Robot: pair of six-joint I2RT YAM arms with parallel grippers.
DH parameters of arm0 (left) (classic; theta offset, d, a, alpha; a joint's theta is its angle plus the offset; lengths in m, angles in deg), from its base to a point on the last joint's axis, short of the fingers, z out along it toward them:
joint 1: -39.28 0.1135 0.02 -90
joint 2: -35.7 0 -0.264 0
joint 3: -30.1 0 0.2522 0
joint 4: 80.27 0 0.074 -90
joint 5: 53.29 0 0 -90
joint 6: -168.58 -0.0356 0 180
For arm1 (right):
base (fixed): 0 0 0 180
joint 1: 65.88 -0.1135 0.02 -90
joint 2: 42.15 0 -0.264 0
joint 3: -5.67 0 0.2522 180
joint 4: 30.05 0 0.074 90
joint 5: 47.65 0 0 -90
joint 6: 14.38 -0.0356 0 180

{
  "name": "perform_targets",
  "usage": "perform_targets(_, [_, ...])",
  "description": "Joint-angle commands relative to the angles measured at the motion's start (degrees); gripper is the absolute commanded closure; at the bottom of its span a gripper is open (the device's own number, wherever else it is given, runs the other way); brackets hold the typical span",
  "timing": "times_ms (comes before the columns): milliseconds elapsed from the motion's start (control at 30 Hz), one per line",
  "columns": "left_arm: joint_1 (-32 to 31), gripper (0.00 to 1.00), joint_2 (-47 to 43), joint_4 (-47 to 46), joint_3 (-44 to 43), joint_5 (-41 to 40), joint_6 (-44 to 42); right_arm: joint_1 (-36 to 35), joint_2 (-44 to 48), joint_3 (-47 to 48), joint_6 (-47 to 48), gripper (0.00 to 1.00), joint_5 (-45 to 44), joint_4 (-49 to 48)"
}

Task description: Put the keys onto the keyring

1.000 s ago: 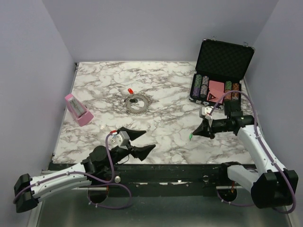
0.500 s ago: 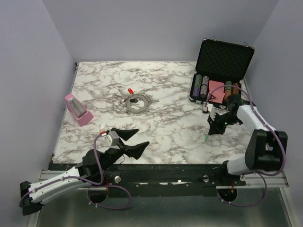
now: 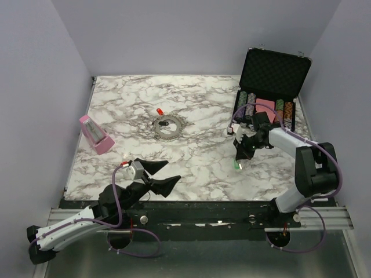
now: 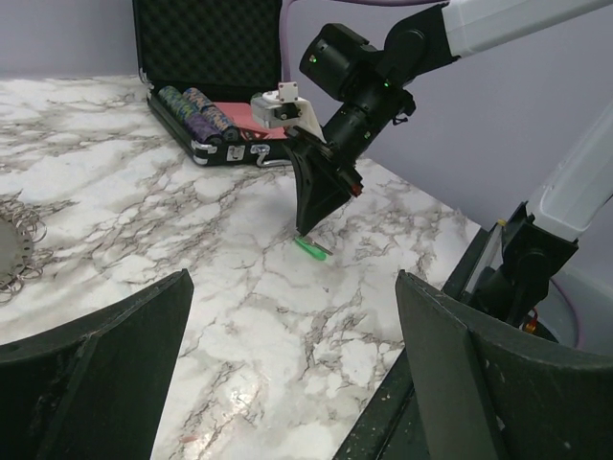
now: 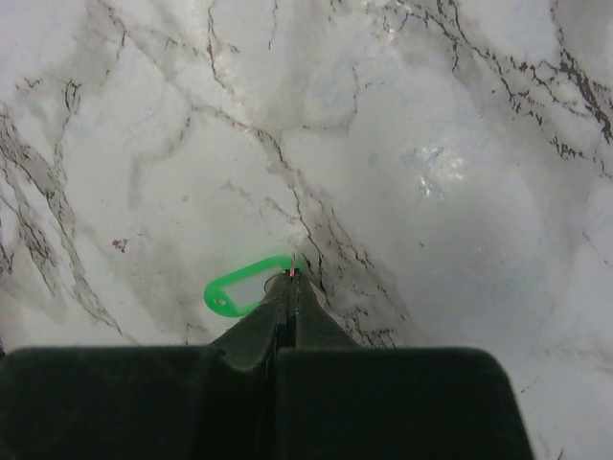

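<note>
The keyring (image 3: 160,132), a silvery ring with a bumpy rim, lies on the marble table (image 3: 197,104) left of centre and shows at the left edge of the left wrist view (image 4: 13,251). A red-headed key (image 3: 159,111) lies just behind it. My right gripper (image 3: 238,160) points down at the table right of centre, shut on a green-headed key (image 3: 236,165) that hangs at its tips (image 5: 290,274), the green head (image 5: 239,287) just over the marble. My left gripper (image 3: 158,174) hovers open at the near edge, nothing between its fingers (image 4: 294,276).
An open black case (image 3: 272,72) with striped poker chips (image 3: 246,105) stands at the back right. A pink box (image 3: 95,134) lies near the table's left edge. The table's front rail (image 3: 197,204) runs below both grippers.
My right gripper, shut on the green key, swung right and then back left toward the table's middle. My left arm shifted slightly to the left, jaws staying open.
</note>
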Motion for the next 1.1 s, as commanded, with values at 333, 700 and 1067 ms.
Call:
perform_targets(333, [0.0, 0.05, -2.2, 0.0, 4.7, -0.7, 0.6, -3.7, -4.0, 0.3, -7.3, 0.99, 1.0, -7.6])
perform_targets(700, [0.0, 0.05, -2.7, 0.5, 4.5, -0.2, 0.6, -3.6, -2.7, 0.5, -6.0, 0.87, 2.2, -4.7])
perform_targets(1067, [-0.1, 0.05, -2.8, 0.1, 4.0, 0.7, 1.0, -3.7, 0.4, 2.7, -8.3, 0.69, 3.6, -3.2])
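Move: The right hand, nearly at the table, already has the green tag by its metal ring; the bare marble it is taken to lies about 3 cm left, 1 cm ahead and 1 cm below. The chip case's middle is some 26 cm ahead and 13 cm right, the grey coil about 19 cm ahead and 33 cm left. From the idle left hand, that bare marble is around 12 cm ahead, 27 cm right and 20 cm down. Still pinching the metal ring of the green tag, the right hand takes it about 2.5 cm left and 1 cm forward over the marble while sinking slightly. There it all but stops and its fingers open to about a quarter, letting go of the ring, with the hand staying low around it and the wrist barely turning. ##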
